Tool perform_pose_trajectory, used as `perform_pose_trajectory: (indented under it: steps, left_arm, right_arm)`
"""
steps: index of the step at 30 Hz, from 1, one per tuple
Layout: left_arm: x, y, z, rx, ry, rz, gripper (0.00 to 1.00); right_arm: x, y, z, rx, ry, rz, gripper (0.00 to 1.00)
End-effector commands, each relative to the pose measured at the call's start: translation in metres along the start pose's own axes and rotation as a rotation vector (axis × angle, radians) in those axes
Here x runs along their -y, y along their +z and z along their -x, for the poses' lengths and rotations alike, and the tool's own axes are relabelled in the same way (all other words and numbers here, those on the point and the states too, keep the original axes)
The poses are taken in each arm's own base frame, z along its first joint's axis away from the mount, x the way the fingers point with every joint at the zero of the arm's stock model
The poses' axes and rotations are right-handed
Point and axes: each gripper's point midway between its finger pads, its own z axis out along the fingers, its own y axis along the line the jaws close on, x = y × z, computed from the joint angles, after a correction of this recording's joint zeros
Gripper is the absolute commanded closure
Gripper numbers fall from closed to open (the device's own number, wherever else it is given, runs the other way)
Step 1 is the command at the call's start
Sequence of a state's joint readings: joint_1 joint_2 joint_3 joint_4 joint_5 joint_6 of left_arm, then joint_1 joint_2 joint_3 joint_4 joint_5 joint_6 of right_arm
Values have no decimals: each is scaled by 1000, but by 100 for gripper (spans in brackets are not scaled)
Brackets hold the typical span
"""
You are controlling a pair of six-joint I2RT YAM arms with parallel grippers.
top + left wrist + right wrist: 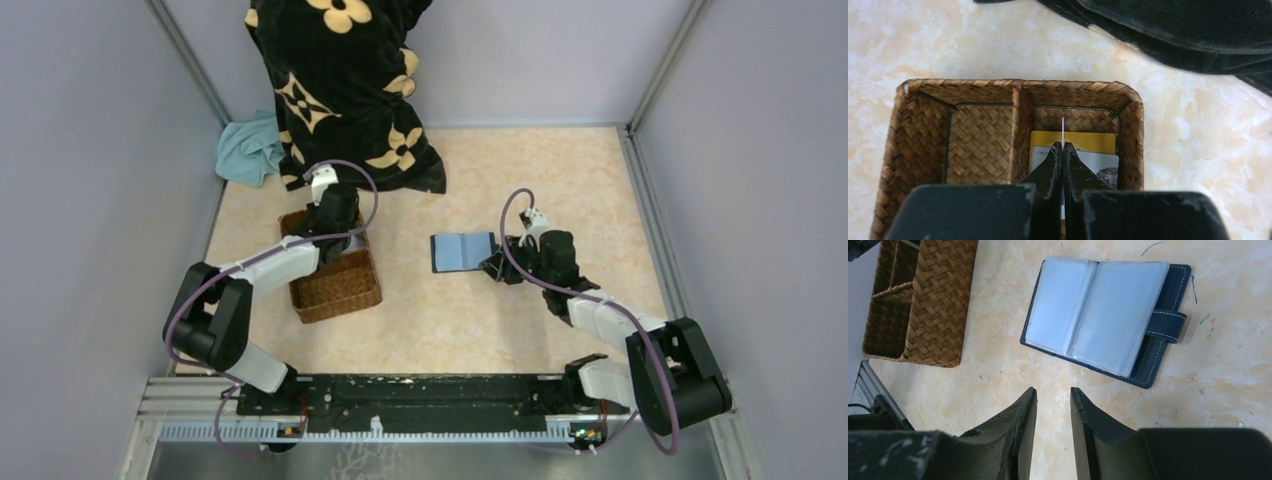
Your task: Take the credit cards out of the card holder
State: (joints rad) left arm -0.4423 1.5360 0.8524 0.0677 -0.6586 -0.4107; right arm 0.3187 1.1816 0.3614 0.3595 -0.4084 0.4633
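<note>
The navy card holder (462,251) (1105,315) lies open on the table, its clear sleeves facing up and its clasp strap to the right. My right gripper (497,265) (1053,390) hovers just beside it, open, with nothing between its fingers. My left gripper (335,235) (1063,145) hangs over the wicker basket (335,290) (1018,85), shut on a thin credit card (1062,130) seen edge-on as a pale line above the fingertips. Below it, in the basket's right compartment, lie a yellow card (1088,141) and a white card (1103,162).
A black cloth with cream flowers (340,90) (1173,30) stands at the back, just behind the basket, with a teal cloth (250,150) at its left. Grey walls close in the table on three sides. The basket's left compartment (978,145) holds nothing.
</note>
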Motion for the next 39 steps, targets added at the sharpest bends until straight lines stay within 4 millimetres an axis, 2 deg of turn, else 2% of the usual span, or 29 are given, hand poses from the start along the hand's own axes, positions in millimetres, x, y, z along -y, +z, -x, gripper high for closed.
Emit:
perform_pose_trajectory:
  steps: [1, 6, 15, 20, 23, 26, 33, 39]
  left_arm:
    - [-17, -9, 13, 45, 30, 47, 100]
    - [-25, -11, 13, 49, 78, 71, 100]
    - [-41, -10, -13, 2, 127, 123, 98]
    - [-34, -10, -13, 1, 118, 81, 81]
    - [-23, -10, -10, 6, 107, 25, 59]
    - [-10, -12, -7, 8, 99, -42, 44]
    - [27, -30, 20, 72, 59, -193, 28]
    - [53, -62, 57, 153, -8, -360, 23]
  right_arm:
    - [-14, 6, 30, 76, -49, 45, 68]
    - [-15, 9, 28, 67, -40, 54, 68]
    - [-14, 9, 26, 59, -34, 54, 69]
    - [-14, 10, 26, 57, -33, 53, 69]
    - [-14, 10, 28, 58, -36, 51, 69]
    - [-13, 9, 28, 59, -37, 45, 69]
    - [-13, 9, 28, 56, -40, 40, 69]
    - [-12, 10, 28, 54, -41, 37, 69]
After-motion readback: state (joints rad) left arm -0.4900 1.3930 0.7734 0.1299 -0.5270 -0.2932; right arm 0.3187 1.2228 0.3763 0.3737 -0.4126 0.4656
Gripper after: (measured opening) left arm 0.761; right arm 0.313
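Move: The left hand holds a thin card on edge just above its drop spot, the white and gold cards lying in the basket's far right compartment, about level fore and aft, 1 cm to the right and some 5 cm down. The empty far left compartment is roughly 9 cm to the left and 2 cm back; the big near compartment about 13 cm back and 2 cm left. From the idle right hand the card pile lies about 32 cm left and 10 cm ahead. The left hand, still pinching the card, eases left some 2.5 cm and back about 2 cm over the far right compartment, bobbing up a centimetre and then sinking about 2 cm as the wrist rolls slightly, its left side rising, to lean the card over. Low over the pile the fingers open wide and let go of the card, then the empty hand swings right about 6 cm, rises some 4 cm late in that swing and turns clockwise around 15 degrees, away from the pile. ##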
